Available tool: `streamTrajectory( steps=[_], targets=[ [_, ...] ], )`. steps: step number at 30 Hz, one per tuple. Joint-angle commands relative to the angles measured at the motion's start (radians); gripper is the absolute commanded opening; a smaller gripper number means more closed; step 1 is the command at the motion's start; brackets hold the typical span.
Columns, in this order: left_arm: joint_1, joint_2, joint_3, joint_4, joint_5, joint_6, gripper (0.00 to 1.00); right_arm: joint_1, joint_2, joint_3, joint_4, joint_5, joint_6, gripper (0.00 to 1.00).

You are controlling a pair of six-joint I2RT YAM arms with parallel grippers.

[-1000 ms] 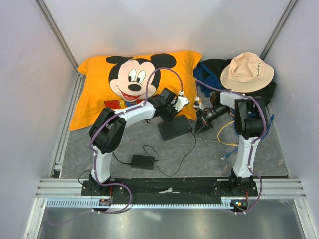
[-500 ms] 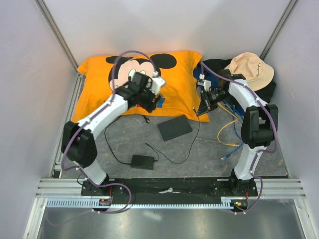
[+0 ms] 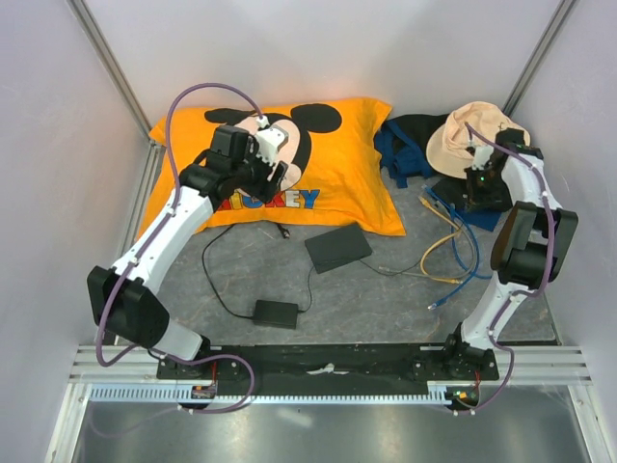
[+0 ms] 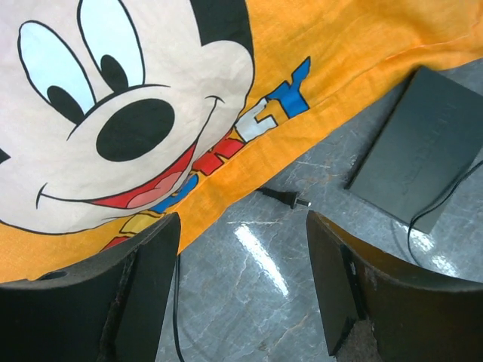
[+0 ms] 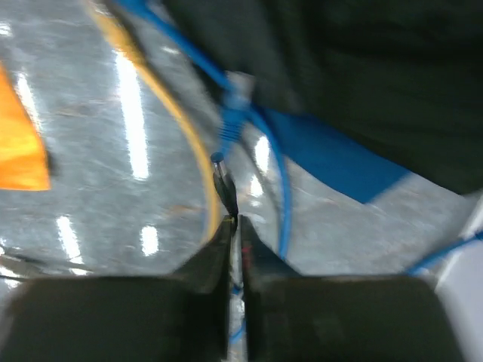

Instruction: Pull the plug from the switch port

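Note:
The switch (image 3: 337,249), a flat black box, lies on the grey table just in front of the pillow; it also shows in the left wrist view (image 4: 423,143). A small black plug (image 3: 284,231) with a metal tip (image 4: 285,198) lies loose on the table, left of the switch and apart from it. My left gripper (image 3: 268,174) hangs open over the pillow's front edge, its jaws (image 4: 241,226) wide with nothing between them. My right gripper (image 3: 477,198) is at the far right over the cables. Its jaws (image 5: 235,220) are pressed together on a thin black cord (image 5: 224,187) poking out of the tips.
An orange Mickey pillow (image 3: 337,174) fills the back left. A beige hat (image 3: 472,135) rests on a black and blue bag at the back right. Blue and yellow cables (image 3: 453,241) sprawl right of the switch. A black power brick (image 3: 275,312) lies near the front.
Both arms left the switch. The left swung back-left over the pillow and opened its jaws. The right swung to the far right, jaws still together.

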Motion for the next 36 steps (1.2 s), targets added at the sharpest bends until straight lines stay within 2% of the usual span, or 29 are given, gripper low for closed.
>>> streamTrajectory(
  steps=[1,2,3,4,5,8,11,13,14,15,16,18,22,24,27,33,36],
  targets=[
    [0.011,-0.051,-0.009,0.0,0.073,-0.011,0.75,-0.034,0.007,0.085,-0.029,-0.019,-0.029,0.26],
    [0.013,-0.057,-0.011,-0.001,0.075,-0.008,0.75,-0.033,-0.006,0.104,-0.029,-0.114,-0.012,0.35],
    [0.016,-0.061,-0.008,0.0,0.083,-0.011,0.75,-0.013,-0.01,0.125,-0.034,-0.151,0.016,0.67],
    [0.016,-0.072,-0.006,-0.006,0.089,-0.011,0.75,0.007,-0.016,0.171,-0.041,-0.173,0.017,0.89],
    [0.016,-0.077,-0.005,-0.006,0.095,-0.011,0.75,0.035,-0.039,0.184,-0.046,-0.196,0.013,0.98],
    [0.022,-0.095,0.018,-0.015,0.08,-0.031,0.77,0.15,-0.148,0.152,-0.017,-0.239,-0.036,0.98],
    [0.059,-0.103,0.055,-0.029,0.072,-0.077,0.8,0.297,-0.321,-0.015,0.098,-0.334,-0.081,0.98],
    [0.106,-0.104,0.076,-0.036,0.078,-0.095,0.82,0.448,-0.432,-0.145,0.193,-0.415,-0.114,0.98],
    [0.12,-0.103,0.083,-0.042,0.072,-0.101,0.84,0.51,-0.458,-0.182,0.222,-0.418,-0.117,0.98],
    [0.143,-0.103,0.093,-0.044,0.064,-0.103,0.85,0.644,-0.476,-0.213,0.26,-0.388,-0.131,0.98],
    [0.157,-0.101,0.096,-0.044,0.055,-0.109,0.86,0.718,-0.489,-0.257,0.271,-0.353,-0.145,0.98],
    [0.206,-0.104,0.11,-0.044,0.044,-0.152,0.87,0.891,-0.489,-0.302,0.311,-0.311,-0.165,0.98],
    [0.284,-0.109,0.136,-0.038,0.056,-0.259,0.88,1.076,-0.46,-0.432,0.422,-0.222,-0.122,0.98],
    [0.296,-0.116,0.147,-0.033,0.069,-0.267,0.99,1.183,-0.434,-0.439,0.46,-0.187,-0.098,0.98],
    [0.3,-0.139,0.132,-0.023,0.089,-0.267,1.0,1.314,-0.373,-0.431,0.524,-0.106,-0.061,0.98],
    [0.306,-0.199,0.072,-0.007,0.093,-0.266,1.0,1.516,-0.25,-0.382,0.555,0.02,-0.042,0.98],
    [0.318,-0.227,0.055,-0.007,0.112,-0.263,1.0,1.546,-0.191,-0.326,0.557,0.081,0.042,0.98]
  ],
)
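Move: The black power plug is still pinched in the right fingers. The power adapter lies about 28 cm back and 50 cm to the left of this hand, some 6 cm lower. On about the same low level, the switch is 12 cm back and 32 cm left, and the loose blue cable end 27 cm back and 8 cm left. From the empty left hand the adapter lies roughly 27 cm back, 2 cm right and 20 cm below. The right fingers spring wide and let go of the black plug beside the dark cloth. The hand then swings fast left and back, some 50 cm left, arching up about 14 cm over the table and sinking again to just above the adapter, open, turned about 90 degrees counter-clockwise. The left hand withdraws some 10 cm left and 10 cm up, opening wider. ##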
